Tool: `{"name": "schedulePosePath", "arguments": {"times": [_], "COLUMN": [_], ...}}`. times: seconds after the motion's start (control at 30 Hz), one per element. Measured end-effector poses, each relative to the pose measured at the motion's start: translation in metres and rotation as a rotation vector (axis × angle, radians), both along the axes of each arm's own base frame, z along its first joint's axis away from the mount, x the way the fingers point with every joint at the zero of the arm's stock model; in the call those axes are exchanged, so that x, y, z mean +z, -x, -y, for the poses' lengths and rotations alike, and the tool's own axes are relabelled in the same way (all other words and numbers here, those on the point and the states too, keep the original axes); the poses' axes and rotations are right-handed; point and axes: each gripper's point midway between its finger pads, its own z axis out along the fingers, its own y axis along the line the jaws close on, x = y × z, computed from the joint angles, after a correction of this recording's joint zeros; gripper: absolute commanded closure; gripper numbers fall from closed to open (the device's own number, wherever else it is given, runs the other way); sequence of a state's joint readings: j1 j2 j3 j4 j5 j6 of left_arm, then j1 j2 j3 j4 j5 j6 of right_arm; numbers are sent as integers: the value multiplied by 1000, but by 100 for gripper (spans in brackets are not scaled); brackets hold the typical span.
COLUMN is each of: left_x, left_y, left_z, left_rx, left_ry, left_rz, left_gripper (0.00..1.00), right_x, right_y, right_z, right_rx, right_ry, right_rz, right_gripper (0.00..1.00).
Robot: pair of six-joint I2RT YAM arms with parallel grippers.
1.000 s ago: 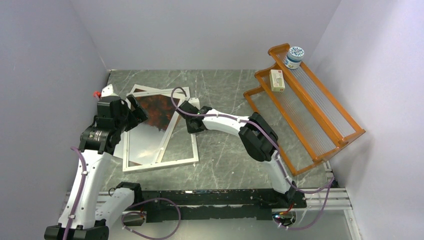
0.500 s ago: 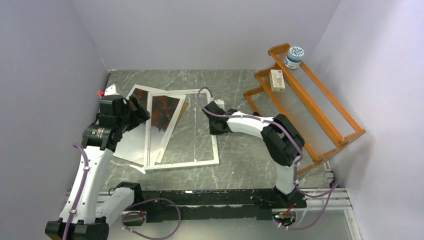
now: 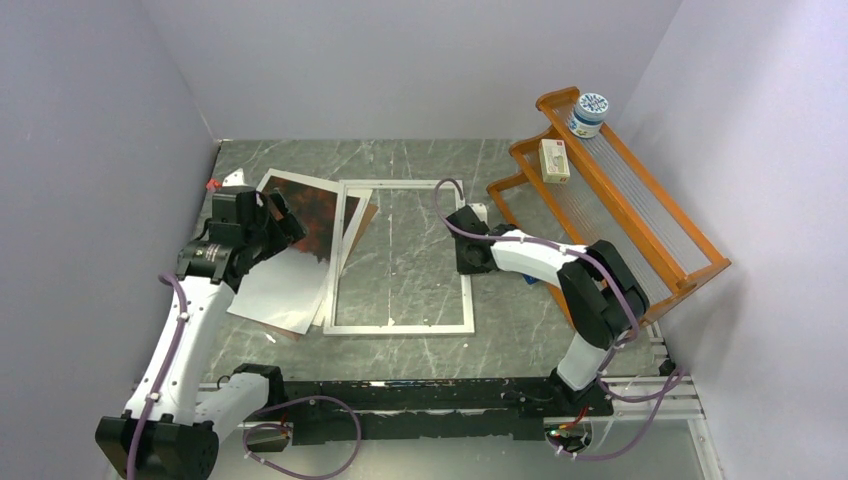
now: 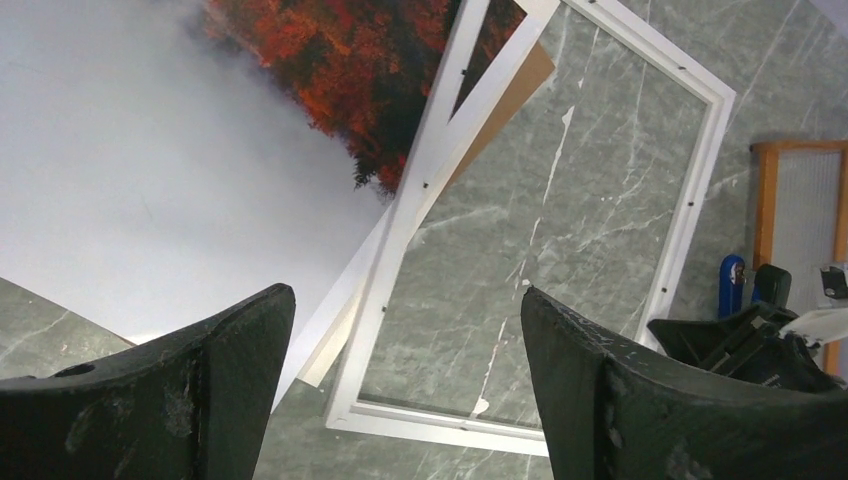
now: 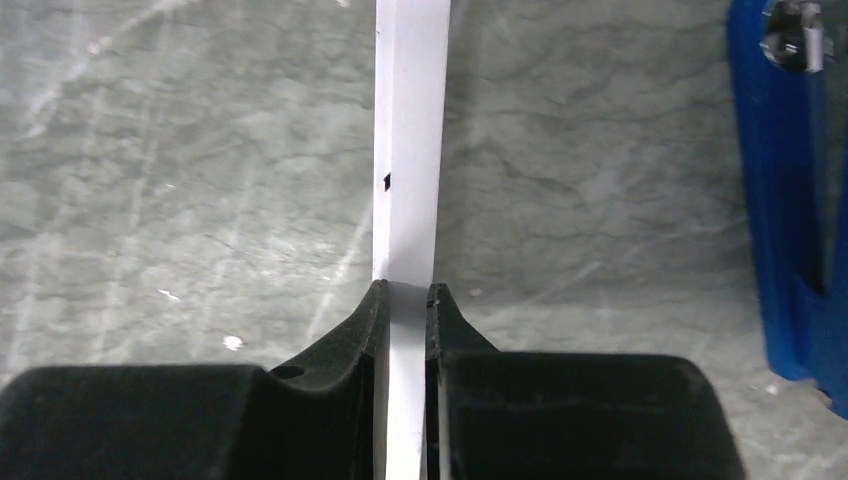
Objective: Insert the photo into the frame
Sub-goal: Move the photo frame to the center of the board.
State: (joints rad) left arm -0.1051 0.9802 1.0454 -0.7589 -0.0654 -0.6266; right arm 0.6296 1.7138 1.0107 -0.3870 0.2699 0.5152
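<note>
The frame [image 3: 398,328], a thin silvery-white rim, lies flat in the middle of the table with bare marble showing through it. My right gripper [image 3: 466,252] is shut on its right rail; in the right wrist view the white rail [image 5: 410,150] runs straight between the closed fingers [image 5: 372,320]. The photo [image 3: 310,215], red-orange foliage with a pale lower part, lies face up left of the frame, its right edge under the frame's left rail [image 4: 420,200]. My left gripper [image 3: 280,225] hovers open over the photo [image 4: 200,150], holding nothing.
A brown backing board [image 3: 368,215] peeks out under the photo's right corner. An orange wooden rack [image 3: 610,210] at the right carries a jar [image 3: 588,113] and a small box [image 3: 554,160]. A blue object [image 5: 790,200] lies just right of the held rail.
The right gripper has dragged the frame rightward off most of the photo and turned it square to the table. The left gripper stayed open over the photo, shifting slightly.
</note>
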Motion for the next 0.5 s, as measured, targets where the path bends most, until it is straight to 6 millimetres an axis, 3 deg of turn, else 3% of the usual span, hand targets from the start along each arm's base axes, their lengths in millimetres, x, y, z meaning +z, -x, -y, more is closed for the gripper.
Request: {"name": "schedulePosePath", "arguments": {"times": [0.2,0.43,0.5], "left_x": [-15,-27,-29], "left_y": [-2,-1,0], "left_z": [-1,-12,-17], "left_rx": [20,92,124], "left_ry": [7,-19,-31], "left_rz": [-35,-68,-73], "left_gripper": [12,6,6], "right_x": [5,18,27], "right_y": [0,-7,-12], "right_z": [22,30,27], "right_rx": [-6,-41,-49], "right_ry": [80,130,116], "right_rz": [21,49,74], "right_gripper": [92,55,49]}}
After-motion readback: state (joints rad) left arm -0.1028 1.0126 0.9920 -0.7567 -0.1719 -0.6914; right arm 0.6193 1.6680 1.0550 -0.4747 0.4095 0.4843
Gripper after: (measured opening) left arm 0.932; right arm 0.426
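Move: The right hand already has the frame's right rail pinched between its fingers. The centre of the board lies about 11 cm to its left and 6 ahead. The frame's middle is some 14 cm left and 6 ahead, the photo's middle roughly 36 cm left and 4 ahead, and the blue stapler about 12 cm right and 3 ahead. From the raised left hand, the frame's middle lies some 18 cm right, 9 ahead and 20 below. Still pinching the right rail, the right hand drags the frame about 3 cm farther to the right, slowing as it goes and rolling slightly, then opens its fingers, lets go of the rail and rises nearly 3 cm with a little forward drift. The open left hand sinks about 3 cm, then edges left over the photo side while turning slightly counter-clockwise. ##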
